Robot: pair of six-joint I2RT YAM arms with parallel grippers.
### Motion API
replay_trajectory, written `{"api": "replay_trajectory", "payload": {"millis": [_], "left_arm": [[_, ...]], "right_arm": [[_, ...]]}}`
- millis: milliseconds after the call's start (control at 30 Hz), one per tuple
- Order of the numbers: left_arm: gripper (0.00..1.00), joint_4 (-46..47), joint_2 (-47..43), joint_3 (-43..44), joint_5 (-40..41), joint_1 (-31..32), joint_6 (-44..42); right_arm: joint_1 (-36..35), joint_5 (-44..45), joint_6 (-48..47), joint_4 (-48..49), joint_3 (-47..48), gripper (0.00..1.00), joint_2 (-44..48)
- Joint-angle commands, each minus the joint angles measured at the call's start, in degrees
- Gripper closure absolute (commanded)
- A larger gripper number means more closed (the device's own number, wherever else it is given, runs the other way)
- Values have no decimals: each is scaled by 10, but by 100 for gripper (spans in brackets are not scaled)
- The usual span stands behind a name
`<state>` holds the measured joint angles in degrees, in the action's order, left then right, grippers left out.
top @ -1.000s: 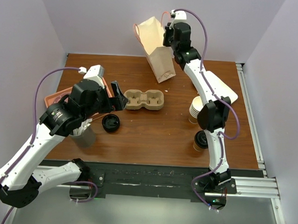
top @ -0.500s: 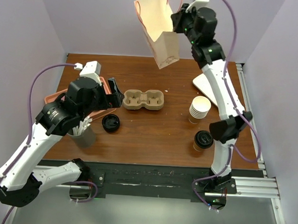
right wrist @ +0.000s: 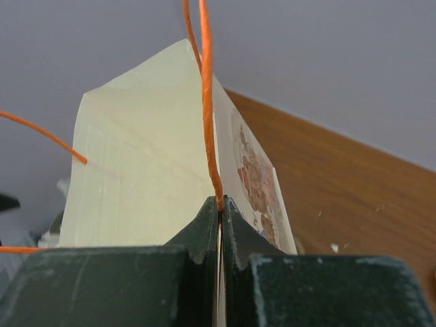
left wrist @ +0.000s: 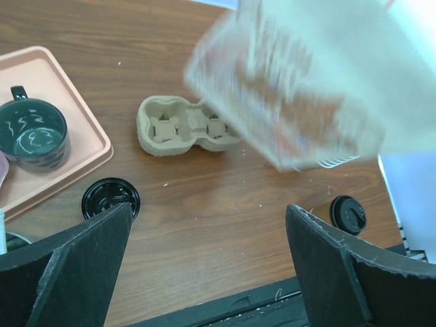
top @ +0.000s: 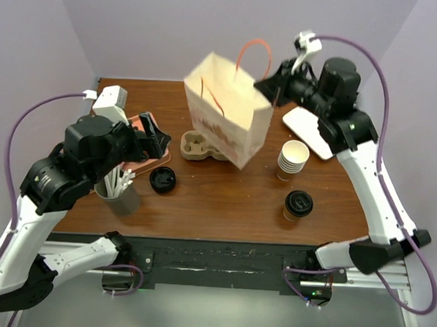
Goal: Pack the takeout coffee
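Note:
The takeout coffee (top: 298,204), a tan paper cup under a black sip lid, stands upright at the front right of the table; its lid (left wrist: 347,214) also peeks past the right finger in the left wrist view. My right gripper (top: 267,88) is shut on the top rim and orange handle (right wrist: 212,136) of a cream paper bag (top: 228,121). The bag hangs tilted in the air over the middle of the table and looks blurred (left wrist: 306,88) from the left wrist. My left gripper (top: 158,135) hovers open over the left side, holding nothing (left wrist: 208,221).
A cardboard cup carrier (top: 194,146) lies partly behind the bag. A loose black lid (top: 163,179) lies left of centre. Stacked lidless cups (top: 293,159) and a white board (top: 313,130) are at the right. A pink tray (left wrist: 65,160) with a dark mug (left wrist: 33,133) and a stirrer cup (top: 120,195) sit left.
The right arm has swung the bag from the back up and forward, over the carrier. The left arm has shifted slightly left and back, still open.

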<state>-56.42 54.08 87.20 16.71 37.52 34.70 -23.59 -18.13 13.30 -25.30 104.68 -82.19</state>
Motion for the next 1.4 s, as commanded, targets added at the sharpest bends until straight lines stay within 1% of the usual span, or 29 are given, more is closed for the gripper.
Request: {"api": "replay_trajectory", "payload": {"millis": [0, 33, 67, 133, 300, 367, 467, 533, 633, 700, 767, 833, 900, 967, 1000, 1067, 1100, 1133, 1167, 1267, 1333, 1367], "left_arm": [[0, -11, -14, 32, 7, -2, -20], [0, -12, -11, 34, 6, -3, -20], [0, -12, -5, 38, 4, -3, -20], [0, 1, 0, 37, -11, -2, -26], [1, 3, 25, 38, -2, -2, -10], [1, 10, 33, 30, -5, -2, 1], [2, 25, 42, 7, 1, -2, 16], [2, 31, 49, -5, 8, -2, 24], [3, 30, 69, -15, 6, -2, 12], [3, 27, 92, -14, 11, -2, -1], [3, 20, 120, -2, 20, -3, 2], [4, 25, 153, 30, 19, -3, 8], [4, 25, 177, 54, 33, -3, 26], [4, 18, 210, 84, 36, -5, 31], [4, 16, 219, 92, 39, -12, 41], [3, 9, 248, 109, 32, -28, 51], [2, 9, 257, 111, 13, -52, 59], [0, 11, 271, 107, 10, -62, 63], [0, 17, 277, 102, 10, -70, 63], [0, 46, 302, 83, -2, -85, 49], [0, 71, 319, 67, -4, -86, 48], [0, 82, 325, 61, -8, -86, 48]], "right_arm": [[0, -115, -36, -26, -117, 100, 90], [0, -126, -43, -25, -141, 100, 104], [0, -145, -49, -24, -186, 100, 130], [0, -177, -64, -20, -224, 100, 149], [0, -197, -83, 31, -342, 100, 213], [0, -227, -90, 38, -387, 100, 220], [0, -247, -78, 71, -445, 100, 240], [0, -243, -75, 71, -459, 100, 256], [0, -241, -85, 61, -462, 99, 258], [0, -223, -97, 48, -456, 88, 253], [0, -221, -99, 46, -454, 82, 252], [0, -220, -95, 43, -448, 74, 252], [0, -220, -98, 27, -440, 73, 257], [0, -207, -97, 6, -431, 58, 261], [0, -202, -97, 3, -427, 54, 263], [0, -205, -95, -18, -411, 49, 265], [0, -205, -93, -26, -405, 45, 268], [0, -201, -92, -34, -392, 40, 270], [0, -184, -90, -52, -385, 29, 273], [0, -159, -81, -92, -344, 20, 277], [0, -140, -67, -116, -304, 19, 275], [0, -123, -58, -133, -289, 15, 274]]}}
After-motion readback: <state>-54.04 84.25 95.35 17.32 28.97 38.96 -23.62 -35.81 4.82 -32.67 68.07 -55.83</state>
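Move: The open table spot for the held paper bag lies about 17 cm back, 7 cm left and 46 cm below the right gripper. From that hand, the lidded cup stands some 17 cm back and 16 cm right, the cup stack 2 cm back and 14 cm right, and the cup carrier 8 cm ahead and 12 cm left. From the left gripper, the carrier is roughly 22 cm ahead, 14 cm right and 36 cm below, the black lid 7 cm ahead and 2 cm left. Lower the right gripper about 19 cm while drawing it back some 13 cm, turning counter-clockwise and tipping down, to set the held bag in front of the carrier; then open the fingers off its orange handle and rise 5 cm. Bring the open left gripper, after a small lift back, forward and down towards the carrier, tipping its fingers down. ##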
